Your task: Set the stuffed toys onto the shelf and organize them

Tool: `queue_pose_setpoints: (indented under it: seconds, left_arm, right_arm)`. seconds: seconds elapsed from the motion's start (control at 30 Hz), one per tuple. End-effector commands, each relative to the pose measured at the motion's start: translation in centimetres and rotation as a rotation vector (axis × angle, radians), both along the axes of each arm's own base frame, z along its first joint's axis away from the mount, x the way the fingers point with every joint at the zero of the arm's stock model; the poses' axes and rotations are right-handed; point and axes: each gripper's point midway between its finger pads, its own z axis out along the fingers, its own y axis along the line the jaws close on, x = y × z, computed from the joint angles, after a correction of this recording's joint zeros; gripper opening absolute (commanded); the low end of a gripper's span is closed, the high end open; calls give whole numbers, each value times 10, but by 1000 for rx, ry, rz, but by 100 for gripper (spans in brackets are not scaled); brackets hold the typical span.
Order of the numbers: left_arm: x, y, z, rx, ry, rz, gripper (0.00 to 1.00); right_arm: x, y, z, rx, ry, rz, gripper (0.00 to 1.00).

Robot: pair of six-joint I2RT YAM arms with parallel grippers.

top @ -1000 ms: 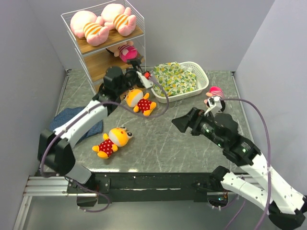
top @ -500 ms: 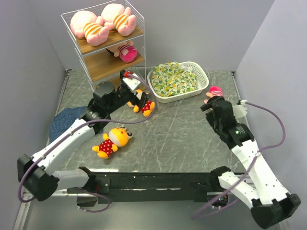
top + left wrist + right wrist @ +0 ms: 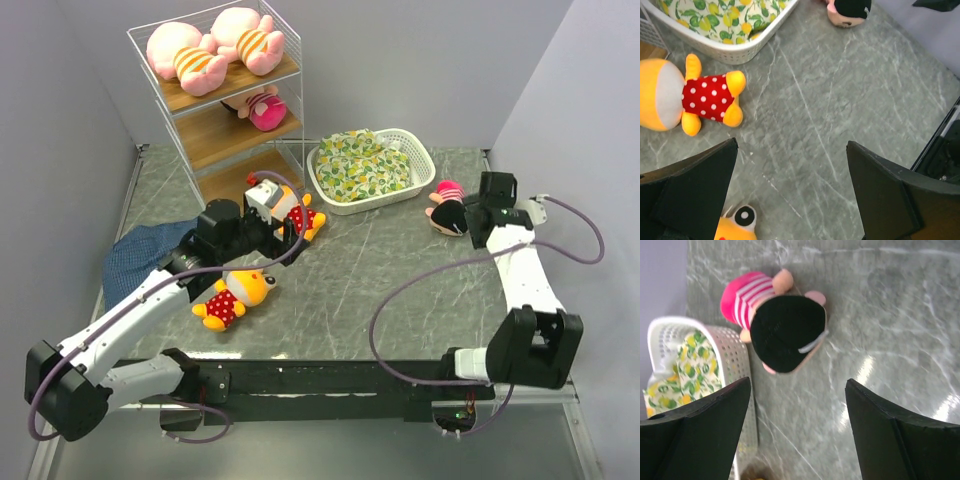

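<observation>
The shelf (image 3: 232, 140) stands at the back left. Two pink pigs (image 3: 205, 52) lie on its top board and one doll (image 3: 262, 107) in pink clothes on the middle board. One orange animal in red polka dots (image 3: 305, 216) (image 3: 699, 98) lies near the basket, and another (image 3: 237, 294) (image 3: 736, 228) lies nearer me. My left gripper (image 3: 283, 228) (image 3: 791, 145) hangs open between them, holding nothing. A second doll (image 3: 447, 206) (image 3: 780, 325) lies on the table at the right. My right gripper (image 3: 476, 214) (image 3: 797, 382) is open above and to the right of its dark head, not touching.
A white lattice basket (image 3: 421, 165) (image 3: 735, 50) (image 3: 735, 365) with a yellow-green patterned cloth bundle (image 3: 365, 163) sits between the shelf and the right doll. A blue cloth (image 3: 140, 255) lies at the left under my left arm. Grey walls close in both sides.
My left arm pulled back from the shelf's middle board, leaving the doll there, and came down over the orange animals. My right arm swung right and back toward the second doll.
</observation>
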Motion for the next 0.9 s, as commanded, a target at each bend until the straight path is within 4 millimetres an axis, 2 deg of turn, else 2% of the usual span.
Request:
queue_pose_setpoints:
  seconds: [0.0,0.13,0.27,0.3,0.47,0.5,0.57,0.6,0.63,0.67,0.7,0.73,0.77,0.8,0.83,0.87]
  left_arm:
    - [-5,-5,52,-134,-93,-20,96]
    - [-1,8,54,-124,-119,51,97]
    - [-12,-1,59,-139,-98,-23,96]
    - [-12,-1,61,-141,-91,-22,96]
    - [-21,-2,69,-158,-150,-62,96]
    - [-20,1,72,-164,-170,-48,96]
    - [-18,9,77,-177,-192,0,97]
    - [-16,13,77,-178,-196,26,98]
    - [-17,16,83,-200,-221,35,98]
    - [-18,16,84,-204,-224,36,99]
    - [-19,17,85,-210,-226,38,99]
    - [-19,17,85,-210,-220,37,99]
    - [-20,16,85,-208,-215,29,97]
    - [-21,14,85,-204,-210,20,96]
    - [-21,12,88,-206,-209,6,95]
    - [-22,11,83,-190,-185,1,93]
  right_arm:
    - [43,-11,18,44,-100,36,82]
    - [73,-13,3,107,-76,103,81]
    - [90,-14,-21,145,-17,121,81]
    - [95,-13,-32,160,0,130,82]
    - [102,-15,-65,189,52,151,81]
    - [96,-14,-79,194,80,160,79]
    - [93,-11,-86,201,75,186,69]
    - [81,-8,-95,211,88,189,64]
    - [77,-6,-96,210,82,201,49]
    - [74,-6,-95,194,73,212,39]
    - [63,-3,-93,185,71,222,20]
    - [57,-4,-91,167,72,222,10]
    - [51,-4,-74,136,42,237,1]
    - [37,-1,-81,128,62,240,0]
    - [31,3,-78,112,55,255,0]
    - [27,7,-61,74,7,293,0]
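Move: The black-capped, pink-striped toy lies about 10 cm ahead of the right hand, 4 cm to its left and some 13 cm below. The lemon-cloth basket is roughly 17 cm to the left of that toy and 7 cm farther out; an orange toy in a spotted red dress lies about 34 cm left of it, roughly level with it. From the left hand the black-capped toy is some 18 cm ahead, 35 cm to the right and 20 cm below. Forward and down, the right hand reaches about 9 cm out to the black-capped toy while sinking some 10 cm, turning slightly counter-clockwise; low over it the open fingers shut, pinching the black cap as the hand draws back about 4 cm. The open left hand rises about 7 cm and tilts its fingers up. ##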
